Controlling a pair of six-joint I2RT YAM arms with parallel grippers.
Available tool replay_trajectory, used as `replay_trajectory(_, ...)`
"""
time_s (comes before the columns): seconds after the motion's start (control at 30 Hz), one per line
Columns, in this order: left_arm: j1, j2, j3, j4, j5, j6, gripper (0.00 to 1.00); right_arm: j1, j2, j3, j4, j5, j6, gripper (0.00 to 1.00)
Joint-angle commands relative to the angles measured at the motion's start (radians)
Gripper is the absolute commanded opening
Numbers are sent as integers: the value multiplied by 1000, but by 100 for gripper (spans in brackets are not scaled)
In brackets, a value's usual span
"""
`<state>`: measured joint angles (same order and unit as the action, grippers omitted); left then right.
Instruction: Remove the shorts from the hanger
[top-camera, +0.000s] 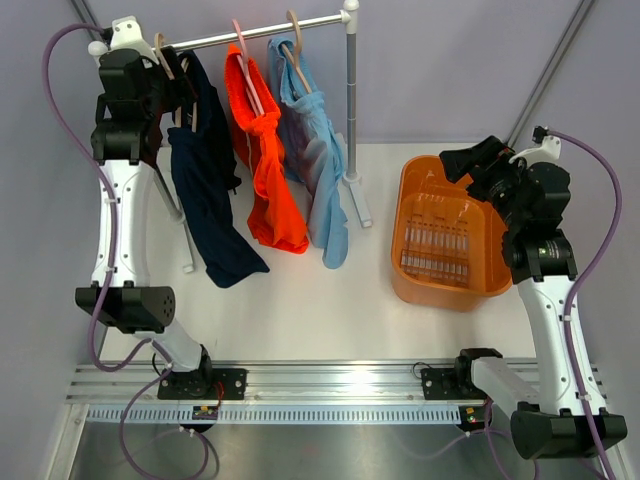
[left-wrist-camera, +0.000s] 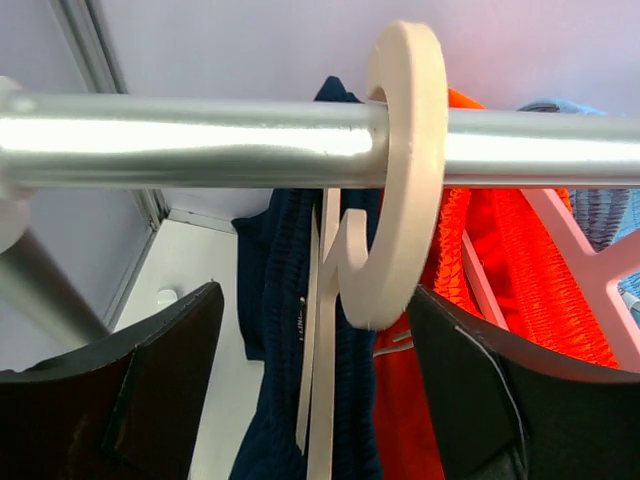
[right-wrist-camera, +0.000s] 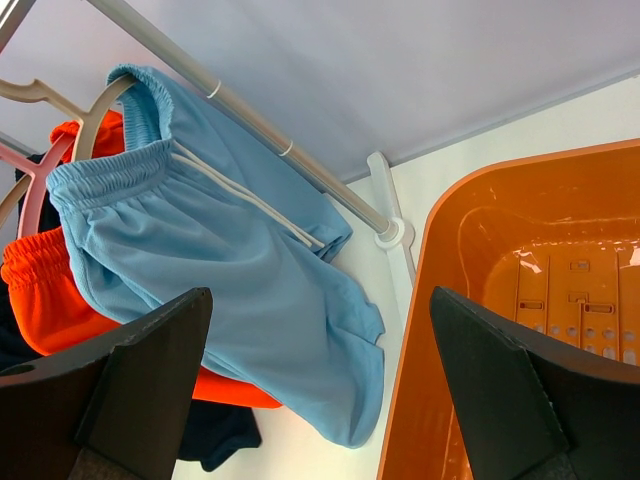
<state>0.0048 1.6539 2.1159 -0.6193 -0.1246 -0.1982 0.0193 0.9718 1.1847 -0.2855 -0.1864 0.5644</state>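
Note:
Three pairs of shorts hang on hangers from a metal rail (top-camera: 260, 33): navy (top-camera: 205, 190) at the left, orange (top-camera: 268, 170) in the middle, light blue (top-camera: 320, 170) at the right. My left gripper (top-camera: 175, 85) is up at the rail by the navy pair. In the left wrist view it (left-wrist-camera: 315, 292) stands open, its fingers on either side of the cream hanger's hook (left-wrist-camera: 410, 170) and the navy shorts (left-wrist-camera: 270, 330), gripping nothing. The right finger is close beside the hook's lower bend. My right gripper (top-camera: 468, 160) hovers open and empty over the basket, facing the light blue shorts (right-wrist-camera: 220, 270).
An orange basket (top-camera: 410, 180) stands at the right of the table, its rim (right-wrist-camera: 520, 172) under my right fingers. The rack's upright post (top-camera: 352, 100) and foot (top-camera: 360, 200) stand between the shorts and the basket. A slanted rack leg (top-camera: 185, 240) runs beside the left arm.

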Motion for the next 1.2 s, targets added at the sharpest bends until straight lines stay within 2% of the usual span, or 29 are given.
replay_trajectory(0.0,21,26,47,39,52,17,77,-2,13,41,22,-21,-14,99)
replay_trajectory(0.37,23,84,61,56,77,36,64,-4,36,52,28,-25,-24,99)
replay_trajectory(0.67,23,115,85,70,82,43,48,-4,54,50,32,-27,-40,100)
replay_trajectory(0.87,23,122,102,66,82,59,26,-2,62,47,43,-38,-38,99)
replay_trajectory(0.9,24,122,105,63,82,60,18,-2,64,46,43,-39,-40,100)
replay_trajectory(1.1,23,112,108,55,65,62,6,-2,67,46,45,-41,-44,100)
replay_trajectory(1.17,23,101,108,59,62,63,6,-4,68,44,46,-44,-44,99)
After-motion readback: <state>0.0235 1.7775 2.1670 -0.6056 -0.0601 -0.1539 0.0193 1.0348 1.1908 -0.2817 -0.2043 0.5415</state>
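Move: Just ahead of the left hand hangs the wooden hanger with the dark blue shorts: the neck below its hook is about 4 cm forward and 4 cm below. The rail crosses some 3 cm ahead, 2 cm above the hand; the shorts' middle hangs roughly 18 cm below, 3 cm ahead and 2 cm right. The pink hanger is about 14 cm right, 4 cm ahead, 3 cm lower. From the right hand, the wooden hanger's neck lies about 56 cm left, 17 cm forward, 3 cm higher. Easing forward and down together, about 4 cm each, the left hand slips its open fingers in under the rail, one on either side of the wooden hanger below the hook, dipping only slightly at the wrist. The fingers close as it goes, then stop around half open, pinching the hanger just below the hook while the hand stays almost still. ##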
